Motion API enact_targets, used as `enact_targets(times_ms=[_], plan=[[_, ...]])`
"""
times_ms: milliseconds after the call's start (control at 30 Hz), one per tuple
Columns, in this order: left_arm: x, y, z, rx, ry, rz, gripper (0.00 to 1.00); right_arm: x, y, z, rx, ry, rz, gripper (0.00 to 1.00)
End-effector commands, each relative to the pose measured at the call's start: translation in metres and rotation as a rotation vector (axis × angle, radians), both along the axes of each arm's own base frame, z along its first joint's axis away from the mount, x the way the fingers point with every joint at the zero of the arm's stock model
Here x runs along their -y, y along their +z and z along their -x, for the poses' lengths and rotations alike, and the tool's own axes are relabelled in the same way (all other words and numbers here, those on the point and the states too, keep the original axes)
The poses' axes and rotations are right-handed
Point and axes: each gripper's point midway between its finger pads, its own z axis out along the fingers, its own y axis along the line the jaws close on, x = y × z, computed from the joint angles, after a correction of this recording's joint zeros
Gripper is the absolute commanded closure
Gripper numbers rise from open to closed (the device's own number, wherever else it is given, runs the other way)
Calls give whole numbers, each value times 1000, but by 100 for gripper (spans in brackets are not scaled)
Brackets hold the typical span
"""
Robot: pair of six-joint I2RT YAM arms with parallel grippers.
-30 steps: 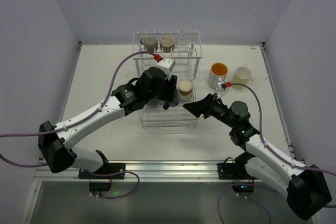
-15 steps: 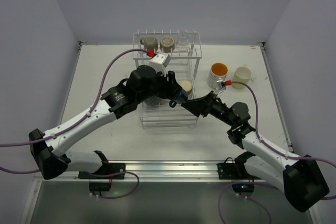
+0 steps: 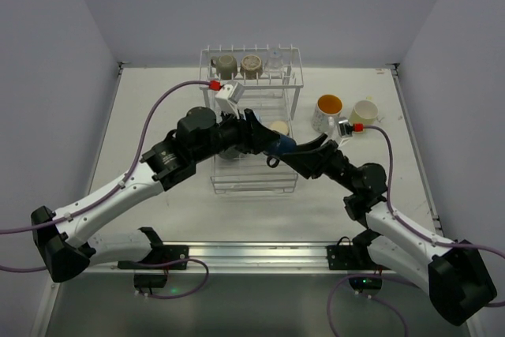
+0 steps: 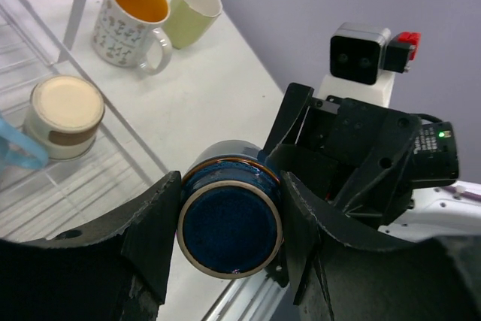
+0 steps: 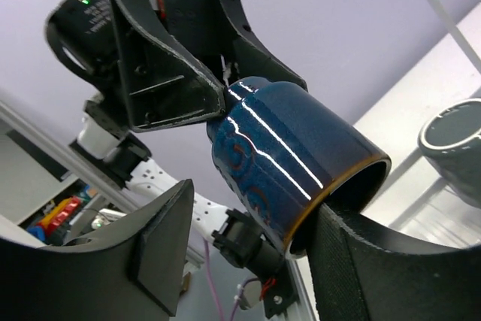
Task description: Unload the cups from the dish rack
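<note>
A dark blue cup (image 3: pixel 281 146) hangs on its side over the right edge of the white wire dish rack (image 3: pixel 252 189). My left gripper (image 3: pixel 271 142) is shut on its base end (image 4: pixel 229 227). My right gripper (image 3: pixel 298 152) is open around the cup's mouth end (image 5: pixel 293 163). One of its fingers sits at the rim and the other stands clear of the wall. An olive cup (image 3: pixel 226 63), a tan cup (image 3: pixel 251 62) and a clear glass (image 3: pixel 274 58) stand on the upper shelf. A cream-topped cup (image 3: pixel 278 127) sits in the lower basket.
A white cup with an orange inside (image 3: pixel 328 112) and a pale yellow-green cup (image 3: pixel 364 114) stand on the table right of the rack. The left wrist view catches a light blue handle (image 4: pixel 15 148) in the basket. A grey-green cup rim (image 5: pixel 455 148) shows in the right wrist view.
My left arm has lifted the blue cup higher over the rack's right edge. My right gripper has come up around the cup's mouth and its jaws have narrowed.
</note>
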Motion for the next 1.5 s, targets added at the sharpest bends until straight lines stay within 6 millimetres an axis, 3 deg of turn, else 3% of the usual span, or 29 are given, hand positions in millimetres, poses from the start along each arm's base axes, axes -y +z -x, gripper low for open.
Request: enact_targets(times_ms=[0, 133, 200, 233, 267, 300, 333, 367, 433, 467, 567, 600, 633, 667, 700, 733, 767, 800, 833, 867, 900, 933, 1000, 1033, 1100, 1133, 1233, 1433, 1467], plan=[[9, 49, 13, 52, -71, 213, 100, 10, 39, 23, 143, 27, -118, 41], [12, 39, 21, 26, -108, 228, 96, 12, 49, 27, 153, 38, -135, 56], [11, 37, 23, 25, -111, 232, 88, 13, 52, 27, 147, 34, -142, 72], [10, 33, 24, 22, -110, 227, 82, 14, 54, 29, 151, 29, -145, 77], [9, 32, 24, 25, -105, 225, 68, 15, 54, 29, 152, 25, -142, 82], [5, 31, 24, 31, -94, 222, 61, 14, 50, 24, 132, 8, -123, 92], [3, 32, 23, 44, -85, 216, 54, 15, 51, 25, 133, 1, -119, 96], [0, 31, 22, 48, -73, 205, 42, 13, 45, 20, 99, -10, -88, 99], [-7, 35, 21, 79, -50, 192, 30, 15, 48, 20, 111, -35, -62, 100], [-9, 34, 21, 81, -43, 180, 20, 14, 39, 15, 74, -48, -30, 100], [-17, 42, 19, 122, -18, 166, 10, 17, 32, 6, 53, -112, 49, 100], [-21, 35, 18, 121, -6, 124, 8, 18, 32, 4, 50, -128, 72, 100], [-24, 36, 17, 134, 4, 111, 4, 21, 43, 3, 59, -154, 85, 100], [-28, 32, 16, 132, 17, 77, 2, 25, 26, -2, -11, -190, 165, 100], [-35, 38, 18, 157, 29, 66, 1, 30, 23, -8, 11, -248, 240, 100], [-43, 37, 15, 189, 52, 25, 0, 44, 43, -19, 11, -357, 268, 100], [-52, 26, 14, 179, 76, -32, 0, 55, 10, -25, -102, -409, 410, 100], [-65, 24, 13, 214, 109, -79, 0, 67, 3, -35, -103, -484, 504, 100], [-72, 18, 14, 223, 120, -115, 0, 92, 12, -49, -127, -628, 549, 100], [-81, 4, 16, 210, 129, -175, 0, 109, -12, -51, -208, -687, 665, 100], [-96, -6, 14, 227, 170, -226, 0, 123, -24, -60, -244, -751, 747, 100], [-107, -19, 16, 213, 187, -278, 0, 148, -28, -69, -287, -866, 797, 100], [-126, -37, 21, 214, 224, -323, 0, 171, -48, -76, -354, -922, 894, 100], [-134, -43, 20, 221, 249, -347, 0, 193, -63, -85, -425, -974, 931, 100], [-145, -55, 26, 221, 259, -363, 0, 209, -78, -91, -479, -985, 966, 100], [-148, -58, 26, 227, 263, -372, 0, 228, -88, -98, -543, -1025, 983, 100], [-157, -70, 27, 237, 287, -392, 0, 256, -105, -113, -636, -1078, 1040, 100], [-154, -80, 33, 254, 241, -387, 0, 293, -127, -146, -765, -1137, 1008, 100], [-154, -83, 34, 253, 235, -391, 0, 298, -139, -156, -795, -1135, 1019, 100]])
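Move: Just to the right hand's left, about 4 cm off, 2 cm ahead and 1 cm higher, is the blue cup, its rim between the open fingers. From the left hand, which still grips its base end, the cup's middle is some 4 cm right, 2 cm back and 1 cm lower. Out on the table from the right hand, the green cup stands about 31 cm ahead and 32 cm right, the white mug 32 cm ahead and 19 cm right, both roughly 25 cm below. Pinching the blue cup's rim wall, the right hand takes it over as the left fingers open wide and draw off left about 15 cm, then down. With its grip kept, the right hand swings some 28 cm right, 12 cm forward and, after a slight rise, down about 16 cm towards the green cup, turning clockwise and tipping its fingers from left-and-up to forward-and-down. ##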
